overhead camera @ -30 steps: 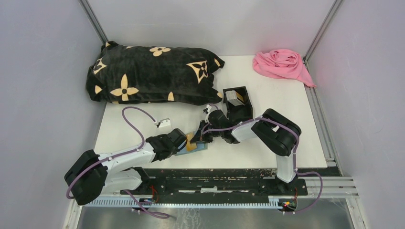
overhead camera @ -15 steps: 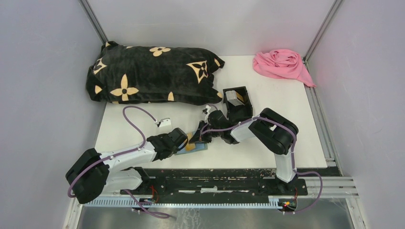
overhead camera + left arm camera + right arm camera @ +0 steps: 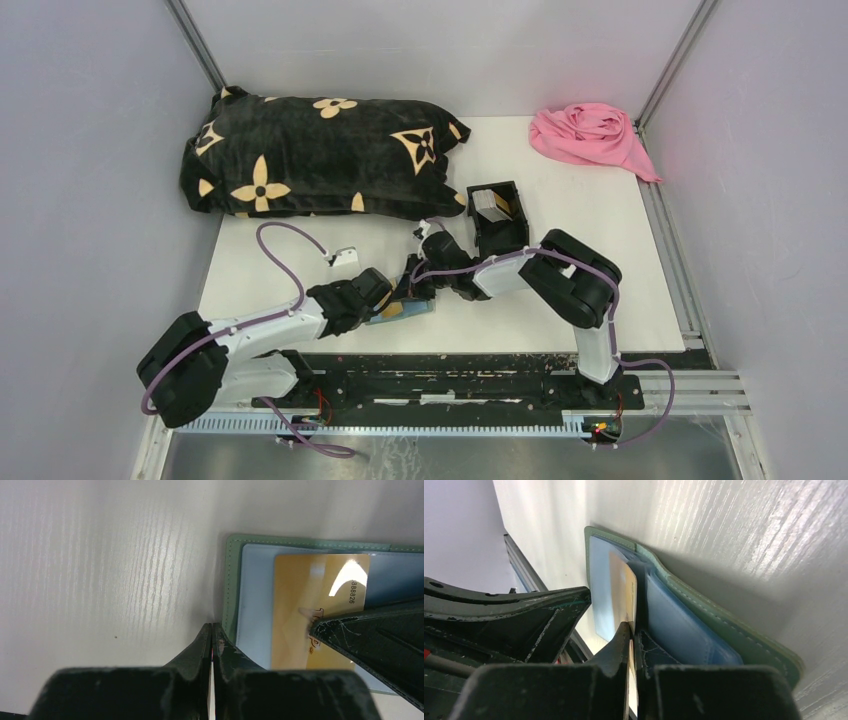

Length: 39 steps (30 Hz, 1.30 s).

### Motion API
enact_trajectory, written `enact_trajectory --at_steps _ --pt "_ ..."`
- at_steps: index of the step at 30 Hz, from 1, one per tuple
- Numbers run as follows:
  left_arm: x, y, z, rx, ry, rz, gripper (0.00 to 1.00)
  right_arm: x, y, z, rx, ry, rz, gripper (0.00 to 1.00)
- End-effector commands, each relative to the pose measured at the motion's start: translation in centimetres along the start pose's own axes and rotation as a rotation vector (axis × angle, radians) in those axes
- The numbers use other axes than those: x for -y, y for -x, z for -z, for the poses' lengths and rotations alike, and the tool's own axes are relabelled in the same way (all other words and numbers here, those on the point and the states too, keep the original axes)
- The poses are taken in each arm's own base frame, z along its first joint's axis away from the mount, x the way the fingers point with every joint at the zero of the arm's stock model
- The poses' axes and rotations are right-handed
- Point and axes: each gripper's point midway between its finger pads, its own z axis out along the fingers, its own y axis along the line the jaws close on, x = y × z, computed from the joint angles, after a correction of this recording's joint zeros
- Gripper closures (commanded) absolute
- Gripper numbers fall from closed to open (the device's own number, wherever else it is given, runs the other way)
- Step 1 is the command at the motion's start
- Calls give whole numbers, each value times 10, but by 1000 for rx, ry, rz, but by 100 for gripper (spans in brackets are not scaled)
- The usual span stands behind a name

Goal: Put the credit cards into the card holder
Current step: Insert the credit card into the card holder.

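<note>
The sage-green card holder (image 3: 414,311) lies open near the table's front edge, between my two grippers. In the left wrist view its green rim (image 3: 231,580) frames a pale blue inside, and a gold credit card (image 3: 300,605) lies over that. My right gripper (image 3: 633,627) is shut at this card's middle. The card (image 3: 624,587) stands between a pale sheet and a blue pocket of the holder (image 3: 724,625). My left gripper (image 3: 212,628) is shut, tips on the table against the holder's left rim. No other cards show at the holder.
A black open-topped box (image 3: 497,215) with cards in it stands just behind the right gripper (image 3: 413,284). A black flowered cushion (image 3: 320,155) fills the back left and a pink cloth (image 3: 590,135) lies at the back right.
The right gripper has slid left and slightly nearer over the holder, carrying the gold card with it. The left arm has stayed in place.
</note>
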Motion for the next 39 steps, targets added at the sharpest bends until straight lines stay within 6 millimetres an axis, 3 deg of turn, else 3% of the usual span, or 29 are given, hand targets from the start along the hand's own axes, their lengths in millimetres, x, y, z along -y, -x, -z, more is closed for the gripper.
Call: enact_trajectory --at_steps 1,8,19,27,39 --pt "23 -12 1 -51 -114 13 93 47 -23 1 -38 -224 50 90" --pt "22 -12 3 -46 -126 14 94 43 -10 22 -3 -317 149 66" --pt "22 -11 5 -42 -139 16 94 24 2 37 10 -375 264 55" --pt "25 -12 6 -45 -158 23 95 28 2 38 -6 -430 304 52" --pt "40 -20 5 -69 -229 28 96 53 -15 23 -78 -560 363 52"
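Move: The gold card is already partly in the clear pocket on the open card holder's left half. Its middle lies about 5 cm to the right of the left fingertips and 1 cm ahead, and about 1 cm left of the right hand, level front to back. The holder's middle is some 8 cm right of the left hand and 1 cm ahead. The black box stands roughly 18 cm farther out and 22 cm right of the right hand. The gold card is let go at the pocket: the right fingers open to about half and now straddle it, while that hand goes some 3 cm right, rises slightly, and tilts nearly 30 degrees so the fingers point more steeply down. The left hand, still nearly shut against the holder's left edge, pushes it to the right by just under 4 cm, rolling about 10 degrees. ##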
